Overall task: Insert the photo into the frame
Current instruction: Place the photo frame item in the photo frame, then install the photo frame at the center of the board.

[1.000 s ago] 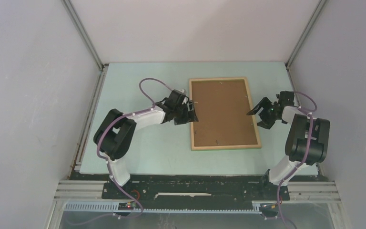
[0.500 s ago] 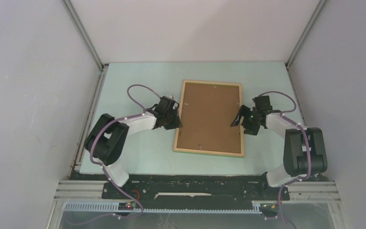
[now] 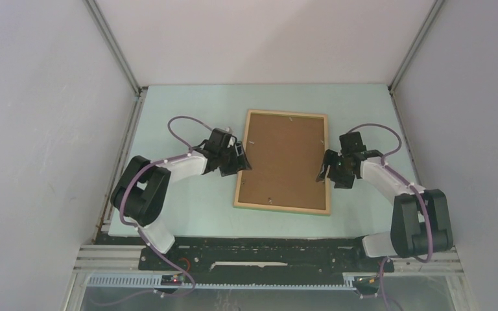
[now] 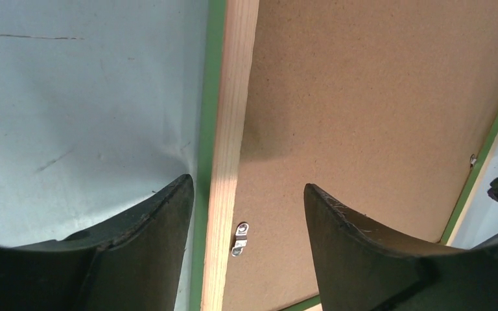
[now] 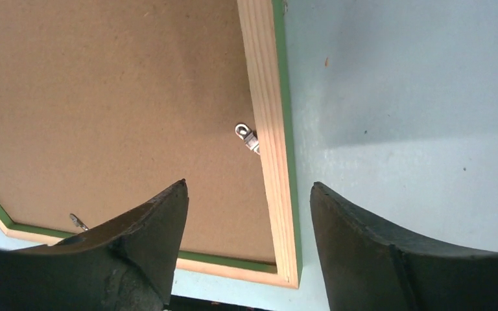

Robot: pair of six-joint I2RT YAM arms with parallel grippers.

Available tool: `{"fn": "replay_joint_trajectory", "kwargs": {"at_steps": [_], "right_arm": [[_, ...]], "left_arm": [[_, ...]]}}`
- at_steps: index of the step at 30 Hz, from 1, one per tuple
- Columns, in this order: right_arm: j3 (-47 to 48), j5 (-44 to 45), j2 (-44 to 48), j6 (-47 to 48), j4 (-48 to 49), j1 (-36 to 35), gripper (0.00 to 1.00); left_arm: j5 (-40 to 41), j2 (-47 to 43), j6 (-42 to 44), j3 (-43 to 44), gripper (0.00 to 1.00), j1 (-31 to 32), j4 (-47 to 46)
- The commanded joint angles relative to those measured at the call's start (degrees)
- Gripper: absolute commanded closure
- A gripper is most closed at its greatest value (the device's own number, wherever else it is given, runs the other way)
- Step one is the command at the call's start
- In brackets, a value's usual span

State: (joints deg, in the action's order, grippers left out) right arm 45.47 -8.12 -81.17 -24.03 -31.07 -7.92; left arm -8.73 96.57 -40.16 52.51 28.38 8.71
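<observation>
The frame (image 3: 240,175) lies back side up on the table, pale wood rails with a green outer edge. A brown backing board (image 3: 284,159) fills it. The photo is hidden. My left gripper (image 3: 241,157) is open, its fingers either side of the frame's left rail (image 4: 230,129), one over the table and one over the backing board (image 4: 363,97). My right gripper (image 3: 326,170) is open in the same way over the right rail (image 5: 266,97). Neither holds anything. Small metal turn clips (image 4: 240,236) (image 5: 246,137) sit along the inner edge of the rails.
The pale green table top (image 3: 181,207) is closed in by grey walls on the left, right and back, with aluminium posts (image 3: 113,48) in the corners. A black rail (image 3: 266,256) carrying the arm bases runs along the near edge.
The frame has slid left and turned slightly. Both grippers have moved left with it, and the right one has stayed over the right rail.
</observation>
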Motion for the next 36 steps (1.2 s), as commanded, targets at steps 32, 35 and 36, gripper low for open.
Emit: {"fn": "replay_joint_trajectory", "kwargs": {"at_steps": [32,35,36], "right_arm": [[1.02,10.26,-3.17,-0.21,1.13,-2.58,0.57],[1.61,10.31,-3.38,-0.7,1.93,-2.3,0.59],[2.05,10.16,-3.5,-0.79,1.97,-2.28,0.6]], "left_arm": [[0.5,1.12,0.62,-2.31,0.57,-0.26,-5.16],[0.23,1.71,0.61,-2.41,0.58,-0.26,-5.55],[0.15,1.89,0.61,-2.46,0.58,-0.26,-5.56]]}}
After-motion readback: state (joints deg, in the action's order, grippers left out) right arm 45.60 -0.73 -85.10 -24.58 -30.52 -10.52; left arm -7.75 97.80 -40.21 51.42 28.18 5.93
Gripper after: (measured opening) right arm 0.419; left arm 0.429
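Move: The photo frame's left rail runs between the left hand's open fingers, its nearest stretch about 1 cm to the hand's left and 1 cm below; a metal clip sits some 5 cm back and 1 cm to the right. The right hand is over the right rail, which lies 1 cm to its right and 3 cm down, with a clip roughly 1 cm ahead and 1 cm left, also 3 cm below. The near right corner is about 11 cm back, 1 cm right. Down over the right rail: the right hand first rises about 1 cm, then sinks some 3 cm while edging 1 cm right and dipping its left side slightly, its fingers closing roughly halfway with the rail between them. The left hand eases down barely 1 cm and narrows its straddling fingers around the left rail, bringing the outer finger up against the green outer face while the inner one stays clear. ##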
